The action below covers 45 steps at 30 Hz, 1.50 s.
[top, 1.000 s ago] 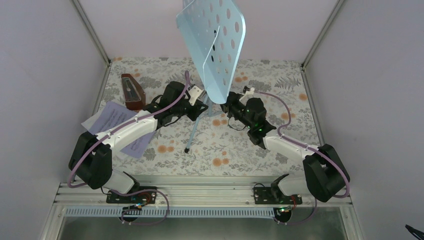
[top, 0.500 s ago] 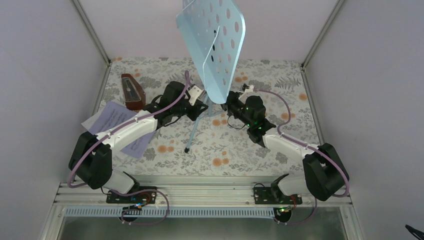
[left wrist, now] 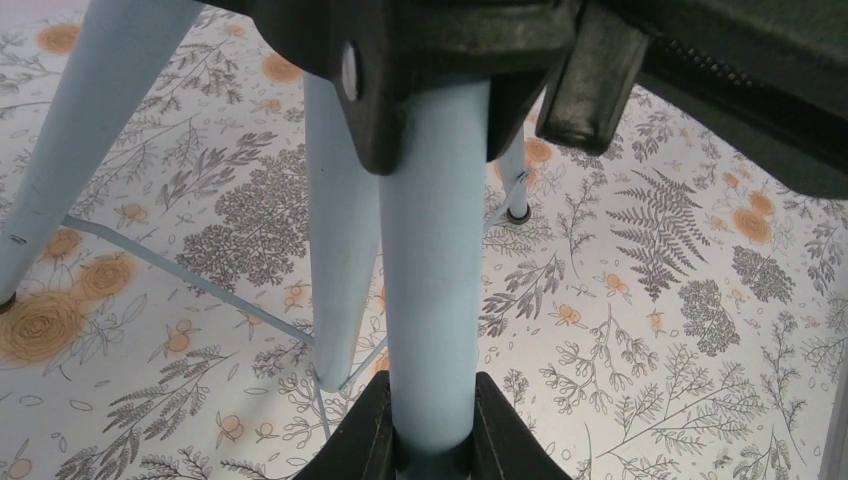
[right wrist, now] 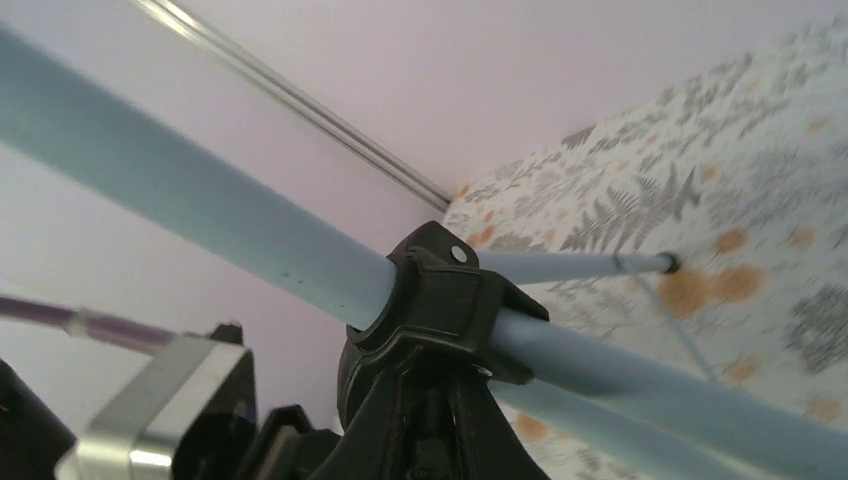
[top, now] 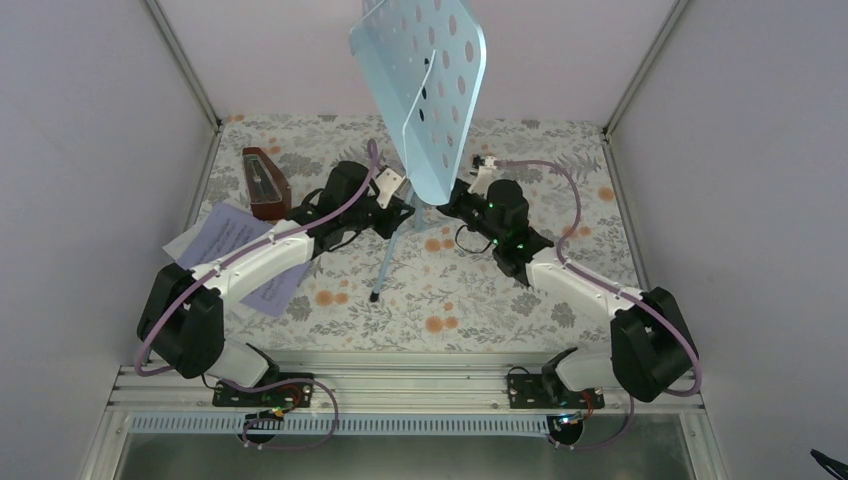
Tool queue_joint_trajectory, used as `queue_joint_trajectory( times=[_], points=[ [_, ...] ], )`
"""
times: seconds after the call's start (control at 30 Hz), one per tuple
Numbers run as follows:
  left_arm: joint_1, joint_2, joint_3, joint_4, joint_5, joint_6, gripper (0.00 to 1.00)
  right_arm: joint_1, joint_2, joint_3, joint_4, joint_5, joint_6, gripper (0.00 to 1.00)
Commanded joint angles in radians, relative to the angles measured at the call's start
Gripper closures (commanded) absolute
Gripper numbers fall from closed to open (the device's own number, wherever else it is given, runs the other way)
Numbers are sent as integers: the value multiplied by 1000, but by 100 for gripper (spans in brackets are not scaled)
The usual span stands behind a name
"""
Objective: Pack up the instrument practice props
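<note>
The pale-blue music stand (top: 420, 90) stands tilted at mid-table on its tripod legs (top: 384, 268). My left gripper (top: 404, 212) is shut on its pole; in the left wrist view the pole (left wrist: 432, 250) sits tight between my left gripper (left wrist: 434, 380) jaws. My right gripper (top: 451, 204) is shut under the stand's black collar (right wrist: 452, 298); in the right wrist view that gripper (right wrist: 432, 372) pinches a dark tab of it. The reddish-brown metronome (top: 265, 185) stands at back left. Sheet-music pages (top: 225, 235) lie beside it, partly under my left arm.
White enclosure walls with metal corner posts (top: 185, 60) close in the floral table (top: 560, 160) on three sides. A thin brace wire (left wrist: 190, 280) links the stand's legs near the cloth. The stand's desk rises between both wrists.
My right gripper has moved up and left to the stand's collar and closed there. The stand's desk has tipped slightly left. The left arm holds still.
</note>
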Motion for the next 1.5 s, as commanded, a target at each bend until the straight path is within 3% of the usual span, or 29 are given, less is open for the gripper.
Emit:
queue_joint_trajectory(
  times=[0.0, 0.2, 0.4, 0.77, 0.83, 0.97, 1.17, 1.47],
  points=[
    [-6, 9, 15, -18, 2, 18, 98, 44, -11, 71, -90, 5, -446, 96],
    [-7, 8, 14, -17, -1, 17, 98, 91, -26, 109, -246, 95, -887, 96],
    [-7, 8, 15, -17, 1, 17, 98, 150, -58, 114, -316, 278, -1253, 96],
    [-8, 4, 14, -17, -1, 19, 98, 218, -41, 134, -309, 559, -1629, 92],
    [-7, 4, 14, -17, -2, 18, 98, 217, -63, 134, -312, 559, -1610, 86],
    [-7, 5, 13, -17, -5, 19, 98, 215, -178, 70, -262, 420, -1467, 59],
    [-7, 8, 11, -16, -9, 19, 98, 164, -350, -123, -67, 203, -1087, 34],
    [-9, 8, 12, -19, -14, 22, 98, 43, -358, -164, -35, 110, -444, 18]
  ],
)
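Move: The right fingers already pinch the knob of the music stand's black leg clamp; the clamp's body is about 3 cm ahead and 3 cm left of them. The left gripper, some 2 cm back, 6 cm left and 7 cm lower, already holds the near leg, whose rubber foot stands roughly 17 cm back, 13 cm left and 26 cm below the right hand. From the left hand the knob is about 2 cm ahead, 6 cm right and 7 cm up. Keeping its pinch on the clamp knob, the right hand rolls about 90 degrees around its own pointing direction, counter-clockwise as seen from behind the hand. Then the fingers open wide and let go, and the hand backs off some 6 cm, also rising and drifting right, while rolling halfway back. The left hand keeps its hold on the near leg, practically still. ##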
